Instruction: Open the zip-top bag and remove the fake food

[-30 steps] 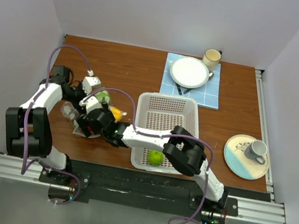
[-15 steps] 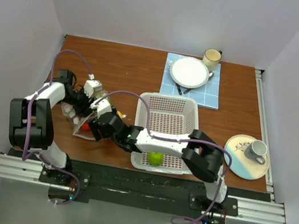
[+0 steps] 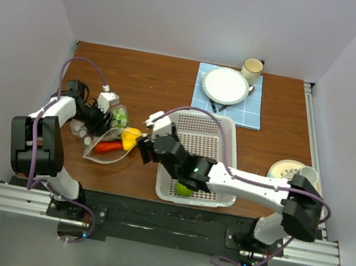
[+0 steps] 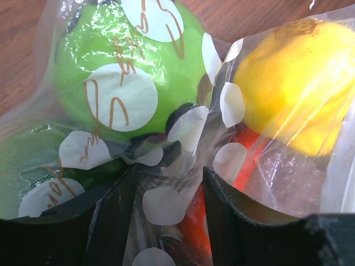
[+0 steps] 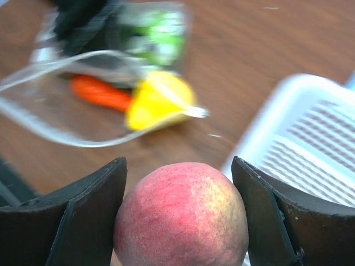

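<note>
The zip-top bag [image 3: 102, 139] lies open at the table's left, clear with brown print and white dots. My left gripper [image 3: 95, 118] is closing on its film [image 4: 166, 205]. Through the film the left wrist view shows a green fruit [image 4: 119, 77], the yellow pear [image 4: 291, 83] and the orange carrot [image 4: 244, 158]. The pear [image 3: 130, 138] sticks out of the bag's mouth beside the carrot [image 3: 108, 146]. My right gripper [image 3: 143, 146] is shut on the pink peach [image 5: 180, 219], held above the table between the bag [image 5: 83, 83] and the basket [image 5: 310, 138].
The white perforated basket [image 3: 215, 127] stands at centre front with a green apple [image 3: 184, 188] inside. A white plate [image 3: 226, 85] on a blue mat and a cup [image 3: 252, 68] are at the back. A saucer with a grey cup [image 3: 302, 177] is at the right.
My right gripper has drawn back out of the bag to the right with the peach in it. The bag's mouth now gapes open. My left gripper is closing on the bag.
</note>
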`<control>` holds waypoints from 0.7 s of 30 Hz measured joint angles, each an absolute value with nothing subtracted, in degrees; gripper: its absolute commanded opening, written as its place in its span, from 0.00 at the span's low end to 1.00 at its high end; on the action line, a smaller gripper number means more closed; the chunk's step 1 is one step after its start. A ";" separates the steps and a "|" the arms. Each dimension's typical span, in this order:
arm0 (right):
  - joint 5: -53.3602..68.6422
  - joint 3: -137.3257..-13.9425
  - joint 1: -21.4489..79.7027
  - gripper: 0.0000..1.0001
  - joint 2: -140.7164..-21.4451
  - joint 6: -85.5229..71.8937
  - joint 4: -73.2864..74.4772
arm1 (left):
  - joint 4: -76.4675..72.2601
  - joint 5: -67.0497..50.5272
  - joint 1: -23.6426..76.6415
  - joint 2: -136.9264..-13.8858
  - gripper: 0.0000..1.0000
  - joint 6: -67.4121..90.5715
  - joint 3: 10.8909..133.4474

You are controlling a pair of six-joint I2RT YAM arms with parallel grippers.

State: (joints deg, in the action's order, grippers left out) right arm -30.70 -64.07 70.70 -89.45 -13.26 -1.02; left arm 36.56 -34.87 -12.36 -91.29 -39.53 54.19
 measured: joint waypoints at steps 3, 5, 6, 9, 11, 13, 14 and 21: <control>-34.85 -59.05 67.22 0.63 -83.74 -13.72 -0.82 | 36.95 -34.48 -12.36 -90.98 0.26 -39.48 54.24; -37.71 -55.90 64.73 0.88 -81.19 -14.15 -0.60 | 37.74 -34.37 -12.38 -90.96 0.12 -39.16 54.68; -38.98 -54.96 63.77 0.95 -80.90 -14.37 -0.40 | 38.54 -34.39 -12.38 -90.96 0.00 -39.13 55.24; -40.93 -54.92 63.24 0.99 -83.02 -15.35 1.89 | 41.08 -35.16 -12.38 -90.96 0.00 -38.50 57.74; -41.15 -55.72 63.75 0.99 -85.27 -15.59 3.27 | 42.30 -36.03 -12.36 -90.87 0.00 -38.35 59.46; -41.32 -56.14 64.62 0.99 -86.78 -15.59 3.68 | 43.20 -36.77 -12.36 -90.48 0.00 -38.09 60.51; -41.32 -56.40 65.34 0.99 -87.00 -15.57 3.88 | 43.48 -37.06 -12.36 -90.21 0.00 -38.04 60.75; -40.14 -69.17 73.80 0.97 -92.31 -13.56 1.13 | 45.87 -38.17 -12.34 -87.94 0.00 -38.02 61.10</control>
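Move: The bin's middle lies about 18 cm to the right of the right hand, level with it and 14 cm below. The yellow pepper, in the bag, is some 6 cm left, 1 cm ahead and 15 cm below; the green fruit in the bin is 16 cm right and 12 cm back. The zip-top bag's middle is right under the left fingertips, the red pepper 4 cm right and 4 cm back of them. Swing the right hand, with the fake peach still in its grip, about 10 cm right and 5 cm forward over the bin, turning clockwise; open fully while dipping some 4 cm, then swing back left and up towards the bag. Meanwhile shut the left fingers on the bag's film and raise them nearly 5 cm. ##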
